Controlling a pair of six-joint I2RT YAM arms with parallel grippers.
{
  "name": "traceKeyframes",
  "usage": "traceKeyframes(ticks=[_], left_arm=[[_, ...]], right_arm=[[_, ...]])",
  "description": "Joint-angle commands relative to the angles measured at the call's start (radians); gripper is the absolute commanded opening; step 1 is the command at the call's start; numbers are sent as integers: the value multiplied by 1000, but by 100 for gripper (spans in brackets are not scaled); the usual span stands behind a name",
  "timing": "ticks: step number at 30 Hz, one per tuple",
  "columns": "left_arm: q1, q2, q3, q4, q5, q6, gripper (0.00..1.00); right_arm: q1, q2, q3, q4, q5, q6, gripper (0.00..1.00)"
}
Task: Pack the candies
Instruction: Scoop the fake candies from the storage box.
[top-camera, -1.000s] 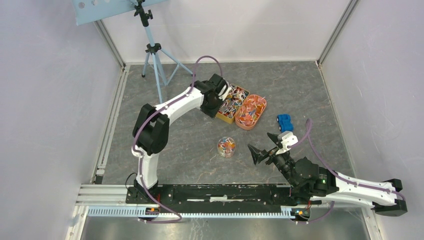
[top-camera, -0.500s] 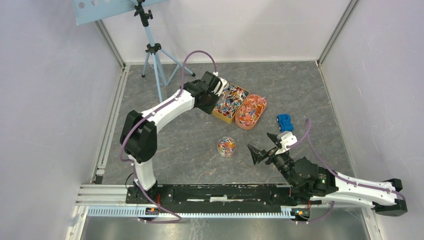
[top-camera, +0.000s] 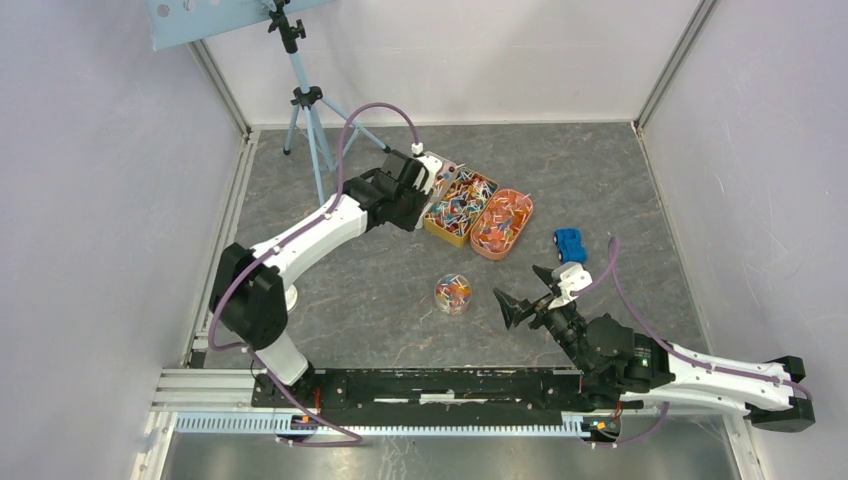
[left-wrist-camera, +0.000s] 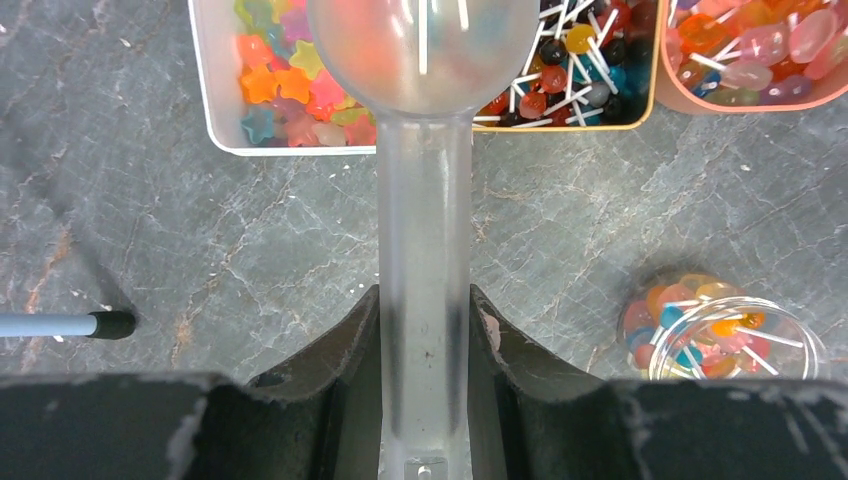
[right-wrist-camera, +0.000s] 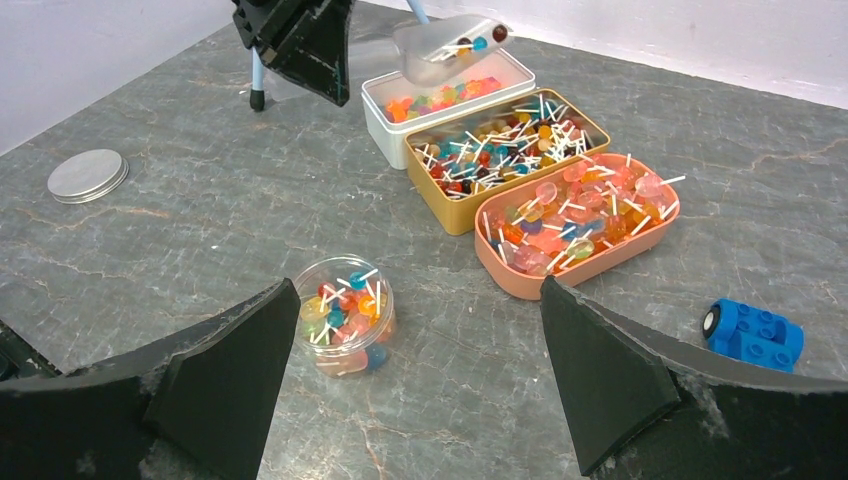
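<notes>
My left gripper (left-wrist-camera: 424, 300) is shut on the handle of a translucent scoop (left-wrist-camera: 424, 200). Its bowl (right-wrist-camera: 445, 45) holds a few stick candies and hangs above the white box (right-wrist-camera: 385, 125) of star candies (left-wrist-camera: 290, 90). More candies (left-wrist-camera: 570, 70) on white sticks fill the gold tin (top-camera: 460, 210) and the pink tray (top-camera: 503, 224). A clear jar (right-wrist-camera: 345, 315), partly filled with candies, stands in front of my right gripper (right-wrist-camera: 418, 285). That gripper is open with nothing between its fingers.
A blue toy car (top-camera: 570, 244) sits right of the pink tray. A round metal lid (right-wrist-camera: 88, 175) lies on the table to the left of the jar. A tripod (top-camera: 305, 100) stands at the back left, one foot (left-wrist-camera: 110, 324) near my left gripper.
My left arm has moved up, lifting the scoop higher. The right arm has not moved.
</notes>
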Motion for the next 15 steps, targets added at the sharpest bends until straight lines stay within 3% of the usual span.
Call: traceKeyframes(ticks=[1,15], left_arm=[[2,-87,-10,79,11,46,2],[3,-238,-21,-41,136,22,2]], right_arm=[[5,7,24,30,11,-10,98],[5,7,28,17,18,-11,98]])
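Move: The left hand already holds the clear scoop by its handle, with lollipops in the bowl. The storage box, a round clear jar, lies about 12 cm back, 10 cm to the right and 10 cm below. The white box is 13 cm ahead and 1 cm right; the gold box about 8 ahead, 12 right; the orange box some 3 ahead, 20 right, all about 11 below. From the right hand the jar is about 4 cm ahead, 12 left, 18 below. The left hand carries the loaded scoop up and away from the gold box, rising about 5 cm at a steady pace, and from midway also draws back some 2 cm. The fingers keep their hold on the handle while the wrist turns slightly, under 10 degrees, tipping the fingertips a little upward and lowering the hand's left side. ##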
